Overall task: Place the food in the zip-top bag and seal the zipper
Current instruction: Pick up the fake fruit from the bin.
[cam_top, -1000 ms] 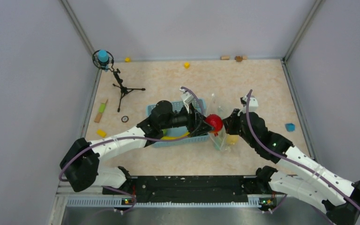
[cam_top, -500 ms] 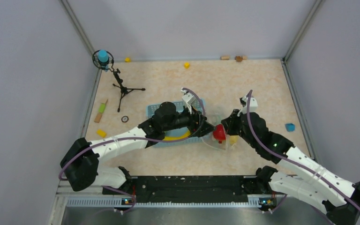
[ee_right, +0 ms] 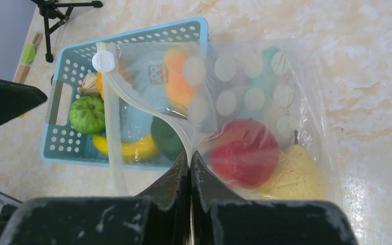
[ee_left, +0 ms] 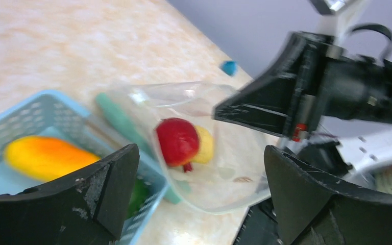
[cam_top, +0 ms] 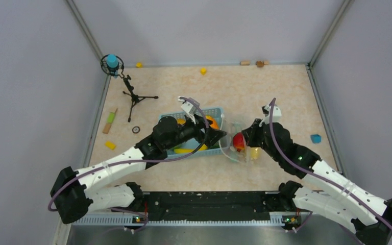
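The clear zip-top bag (ee_right: 265, 97) lies beside the light-blue basket (ee_right: 127, 38), its mouth facing the basket. A red fruit (ee_right: 245, 151) and a yellow pear (ee_right: 296, 176) sit inside the bag. My right gripper (ee_right: 190, 155) is shut on the zipper (ee_right: 113, 127) rim. My left gripper (ee_left: 201, 199) is open and empty, over the basket's right end (cam_top: 212, 133), facing the bag mouth (ee_left: 199, 153). The basket holds an orange fruit (ee_left: 43, 155), a light green fruit (ee_right: 87, 114), a dark green one (ee_right: 166, 138) and a banana (ee_right: 127, 148).
A teal stick (ee_left: 117, 120) lies between basket and bag. A small black tripod (cam_top: 132, 97) stands at the back left. A green-and-wood stick (cam_top: 109, 121) and yellow blocks (cam_top: 111, 145) lie by the left wall, and a blue block (cam_top: 315, 138) lies right of the bag.
My left gripper let go of the red fruit, which now lies in the bag. It opened wide and drew back left over the basket. The bag sagged lower.
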Motion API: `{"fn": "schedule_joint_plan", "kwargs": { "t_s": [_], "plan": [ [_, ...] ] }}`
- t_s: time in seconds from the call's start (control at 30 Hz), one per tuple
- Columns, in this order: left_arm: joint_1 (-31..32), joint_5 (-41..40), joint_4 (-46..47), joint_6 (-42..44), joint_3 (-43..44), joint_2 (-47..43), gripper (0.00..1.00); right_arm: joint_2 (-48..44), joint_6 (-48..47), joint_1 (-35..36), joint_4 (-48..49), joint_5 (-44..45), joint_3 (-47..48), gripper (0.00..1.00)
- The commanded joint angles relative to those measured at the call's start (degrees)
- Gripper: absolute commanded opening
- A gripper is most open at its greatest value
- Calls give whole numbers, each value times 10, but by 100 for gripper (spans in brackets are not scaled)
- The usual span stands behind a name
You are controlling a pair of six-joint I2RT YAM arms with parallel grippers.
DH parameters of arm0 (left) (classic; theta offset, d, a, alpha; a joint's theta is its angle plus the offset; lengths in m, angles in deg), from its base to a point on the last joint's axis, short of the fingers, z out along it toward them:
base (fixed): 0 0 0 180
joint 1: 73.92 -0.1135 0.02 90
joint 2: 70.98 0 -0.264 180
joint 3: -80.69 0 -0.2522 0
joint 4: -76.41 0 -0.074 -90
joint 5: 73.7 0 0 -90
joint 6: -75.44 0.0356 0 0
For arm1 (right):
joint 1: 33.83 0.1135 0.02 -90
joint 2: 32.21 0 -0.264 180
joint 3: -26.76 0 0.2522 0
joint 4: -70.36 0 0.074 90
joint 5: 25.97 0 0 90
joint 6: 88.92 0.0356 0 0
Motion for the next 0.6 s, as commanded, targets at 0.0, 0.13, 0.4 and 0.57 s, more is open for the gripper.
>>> {"fn": "schedule_joint_plan", "kwargs": {
  "t_s": [0.0,0.13,0.4,0.57],
  "plan": [
    [-2,-202,-21,-6,-34,-40,97,-11,-3,-1,11,42,13,0],
    [-37,-235,-78,-32,-28,-27,97,-3,2,-1,-23,112,32,0],
    [-144,-74,-61,-71,-34,53,97,34,8,-1,-53,230,77,0],
    [-145,-81,-48,-57,-37,88,97,38,-16,-2,-83,226,74,0]
  ]
}}
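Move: The orange mango in the basket, the likely next pick, lies about 11 cm ahead of the left hand, 4 cm to its left and some 21 cm below. At much the same depth, the avocado is 3 cm ahead and 2 cm left, the banana level and 12 cm left, and the apple in the bag 3 cm ahead and 9 cm right. From the right hand, the mango is roughly 9 cm ahead, 13 cm left and 16 cm down. The right hand keeps the bag's edge pinched and carries it about 5 cm to the right and slightly forward, away from the basket, turning clockwise. The left hand, empty and wide open, swings forward and left from the bag's mouth over the basket, then sinks some 10 cm towards the mango, its fingers turning counter-clockwise and tipping down. ##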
